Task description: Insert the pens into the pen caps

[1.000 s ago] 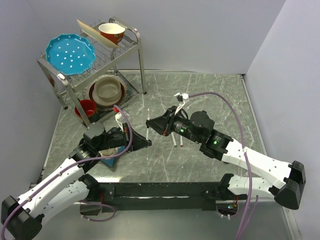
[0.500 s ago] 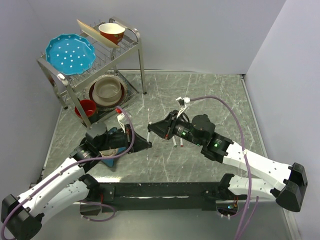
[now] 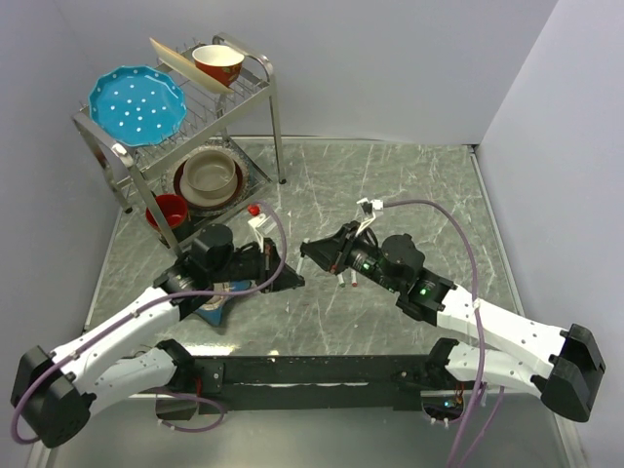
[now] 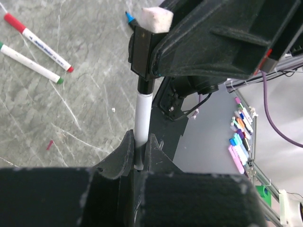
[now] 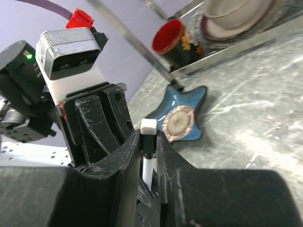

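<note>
My left gripper (image 4: 139, 137) is shut on the lower barrel of a white pen (image 4: 143, 113). The pen's upper end sits inside a black cap (image 4: 141, 54) with a white end block. My right gripper (image 5: 149, 135) is shut on that cap (image 5: 148, 126), with the white barrel (image 5: 147, 171) showing below it. In the top view the two grippers, left (image 3: 290, 278) and right (image 3: 308, 250), meet tip to tip above the table's middle. Two capped pens lie on the table, one red (image 4: 40, 41) and one green (image 4: 28, 61). A blue pen tip (image 4: 128, 16) peeks out behind the right gripper.
A blue star-shaped dish (image 3: 216, 300) lies under my left arm and also shows in the right wrist view (image 5: 182, 120). A metal dish rack (image 3: 185, 107) with a blue plate, bowls and a red cup (image 5: 168, 42) stands at the back left. Loose pens (image 3: 343, 278) lie under my right gripper.
My left wrist has moved up and to the right, and my right gripper has shifted slightly right and down. The pen stays held between the two grippers.
</note>
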You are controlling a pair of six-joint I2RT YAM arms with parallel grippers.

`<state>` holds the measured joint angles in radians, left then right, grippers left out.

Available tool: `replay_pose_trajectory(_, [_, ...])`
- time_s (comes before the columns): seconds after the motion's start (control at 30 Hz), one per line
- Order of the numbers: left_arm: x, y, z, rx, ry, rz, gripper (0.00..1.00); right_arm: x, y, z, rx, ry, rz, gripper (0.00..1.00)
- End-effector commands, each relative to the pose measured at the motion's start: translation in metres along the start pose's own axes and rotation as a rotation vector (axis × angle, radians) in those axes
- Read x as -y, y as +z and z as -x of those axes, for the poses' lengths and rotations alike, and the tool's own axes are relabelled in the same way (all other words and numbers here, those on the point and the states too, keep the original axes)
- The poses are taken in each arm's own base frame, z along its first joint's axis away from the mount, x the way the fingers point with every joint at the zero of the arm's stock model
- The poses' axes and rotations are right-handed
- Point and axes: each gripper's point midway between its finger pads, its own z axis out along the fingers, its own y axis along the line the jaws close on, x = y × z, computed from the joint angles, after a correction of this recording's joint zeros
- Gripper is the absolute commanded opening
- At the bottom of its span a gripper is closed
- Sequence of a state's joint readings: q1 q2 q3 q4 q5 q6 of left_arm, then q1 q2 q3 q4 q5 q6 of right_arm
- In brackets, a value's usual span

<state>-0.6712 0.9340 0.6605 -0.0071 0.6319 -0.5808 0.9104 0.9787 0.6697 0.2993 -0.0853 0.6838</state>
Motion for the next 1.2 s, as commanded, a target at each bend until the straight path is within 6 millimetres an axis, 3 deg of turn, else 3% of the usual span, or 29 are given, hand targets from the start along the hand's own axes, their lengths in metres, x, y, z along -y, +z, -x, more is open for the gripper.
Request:
replay_pose_trajectory(0.0, [0.003, -0.003, 0.115, 0.378, 0.139, 0.100, 0.01, 0.001, -0.027, -0.078, -0.287, 0.046, 0.069, 0.00])
replay_pose_trajectory(0.13, [-0.013, 0.014, 0.119, 0.353, 0.112, 0.133, 0.01, 0.004, -0.030, -0.090, -0.296, 0.089, 0.087, 0.00])
replay_pose_trajectory(0.2, [-0.011, 0.019, 0.122, 0.357, 0.098, 0.108, 0.01, 0.009, -0.031, -0.096, -0.305, 0.116, 0.067, 0.00])
replay_pose_trajectory(0.5, [-0.034, 0.027, 0.140, 0.404, 0.086, 0.180, 0.01, 0.016, -0.042, -0.119, -0.358, 0.151, 0.069, 0.00])
replay_pose_trajectory(0.73, [-0.052, 0.030, 0.143, 0.419, 0.090, 0.240, 0.01, -0.009, -0.043, -0.124, -0.378, 0.258, 0.153, 0.00])
replay_pose_trajectory(0.8, [-0.055, 0.029, 0.144, 0.432, 0.089, 0.257, 0.01, -0.007, -0.041, -0.124, -0.373, 0.271, 0.131, 0.00])
replay_pose_trajectory(0.97, [-0.050, 0.031, 0.145, 0.367, 0.104, 0.259, 0.01, 0.016, -0.034, -0.107, -0.289, 0.271, -0.022, 0.00])
replay_pose_trajectory(1.03, [-0.051, 0.034, 0.133, 0.305, 0.087, 0.256, 0.01, 0.021, -0.031, -0.086, -0.227, 0.282, -0.063, 0.00])
replay_pose_trajectory(1.17, [-0.050, 0.031, 0.114, 0.246, 0.052, 0.250, 0.01, 0.019, -0.033, -0.040, -0.091, 0.285, -0.069, 0.17])
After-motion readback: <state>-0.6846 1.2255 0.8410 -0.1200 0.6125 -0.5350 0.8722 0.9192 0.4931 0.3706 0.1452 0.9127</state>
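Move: The left hand already pinches the pen by its tail; the black cap gripped by the right hand lies about 5 cm ahead of it, 5 cm higher and 1 cm to its right. From the right hand, the pen's middle is roughly 3 cm back, 3 cm down and 1 cm left. On the table some 18 cm below the left hand, the green pen lies about 14 cm ahead and 10 cm right, the red pen 4 cm farther right. Pen and cap stay mated end to end, the left fingers keeping the pen's tail and the right fingers the cap, as both hands travel together: down about 5 cm, forward some 3 cm and rightward, then up again by just over 1 cm at the end. The right hand swings clockwise about 15 degrees while its fingers tip downward; the left wrist tilts about 10 degrees. ##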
